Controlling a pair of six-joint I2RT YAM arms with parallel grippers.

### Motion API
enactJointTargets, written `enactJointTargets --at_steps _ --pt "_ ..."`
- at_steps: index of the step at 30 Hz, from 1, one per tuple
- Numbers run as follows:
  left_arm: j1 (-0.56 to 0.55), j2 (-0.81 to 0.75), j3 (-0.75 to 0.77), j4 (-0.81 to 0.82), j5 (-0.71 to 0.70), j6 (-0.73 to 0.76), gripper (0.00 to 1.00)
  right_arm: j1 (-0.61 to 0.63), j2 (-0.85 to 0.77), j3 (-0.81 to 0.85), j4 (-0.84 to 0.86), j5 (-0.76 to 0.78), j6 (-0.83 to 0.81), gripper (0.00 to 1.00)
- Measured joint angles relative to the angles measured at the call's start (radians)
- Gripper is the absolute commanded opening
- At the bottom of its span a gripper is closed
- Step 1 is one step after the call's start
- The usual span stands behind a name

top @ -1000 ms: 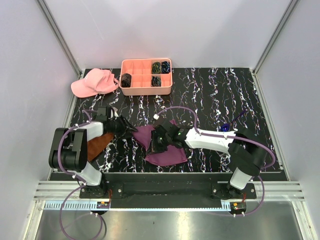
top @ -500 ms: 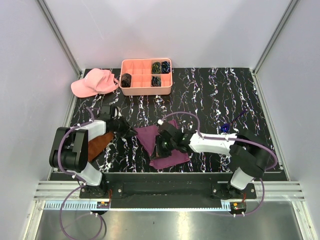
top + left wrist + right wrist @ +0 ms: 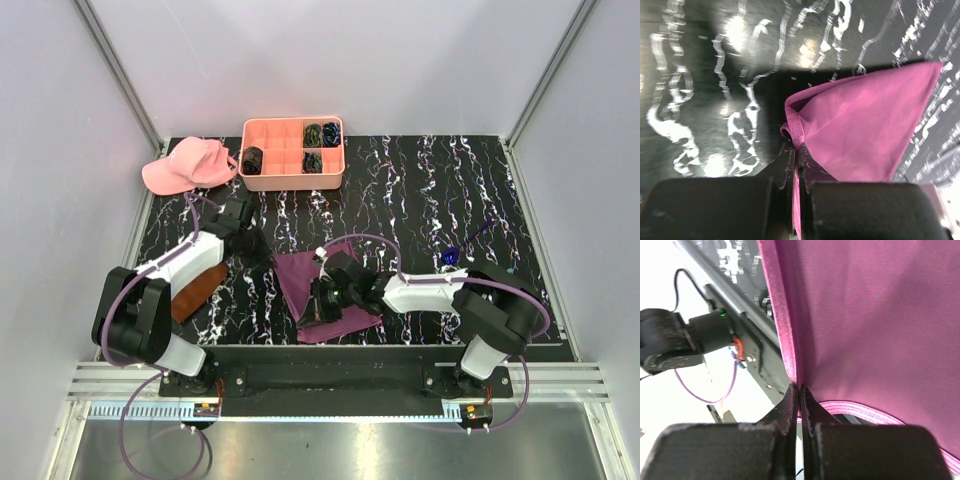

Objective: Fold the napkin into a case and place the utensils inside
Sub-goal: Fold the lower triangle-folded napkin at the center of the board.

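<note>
The magenta napkin (image 3: 318,288) lies mostly spread out at the table's front middle, pulled between both grippers. My left gripper (image 3: 267,258) is shut on its far-left corner. In the left wrist view the hem (image 3: 796,131) runs down between the closed jaws (image 3: 796,152), and the cloth (image 3: 865,130) fans out to the right. My right gripper (image 3: 314,310) is shut on the near edge. In the right wrist view the cloth (image 3: 865,315) hangs lifted from the pinched hem (image 3: 799,389). Of the utensils, only a slim blue-ended piece (image 3: 455,253) shows, by the right arm.
A pink cap (image 3: 190,163) lies at the far left. A salmon divided tray (image 3: 293,181) with dark coiled bundles stands beside it. A rust-brown cloth (image 3: 193,288) lies under the left arm. The table's front rail (image 3: 320,378) runs close below the napkin.
My left gripper closed on the napkin's left corner. The right gripper carried its edge toward the front rail, so the cloth is pulled flatter.
</note>
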Motion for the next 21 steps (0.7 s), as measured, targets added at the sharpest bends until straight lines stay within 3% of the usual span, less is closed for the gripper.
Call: enactJointTargets --at_steps 11,15,21 --pt "0.06 -0.002 0.085 -0.17 -0.145 0.072 0.0 0.068 0.204 0.197 0.104 -0.058 0.023 0.0" --pt "0.065 -0.002 0.085 -0.211 -0.203 0.072 0.0 0.074 0.23 0.193 0.171 -0.086 0.054 0.0" --pt "-0.028 -0.002 0.103 -0.251 -0.317 0.021 0.0 0.072 0.23 0.119 0.271 -0.103 0.094 0.0"
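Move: Both hands already grip the left edge of the folded napkin, roughly 3 cm above the table: the left hand at the far corner, the right at the near one. The napkin's middle lies some 13 cm right and 6 cm back of the left hand, 7 cm right and 7 cm ahead of the right. The brown cloth they head towards is about 17 cm left and 5 cm back of the left hand, 23 cm left and 8 cm ahead of the right. To the left, quick and nearly level, both shut grippers drag the napkin by its left edge towards the brown cloth, the left hand going about 6 cm and the right about 7, then each easing back right by nearly 1 cm. The left wrist rolls some 20 degrees, bringing its fingers nearer straight down; the right's fingers tilt up about 10 degrees, flatter. ##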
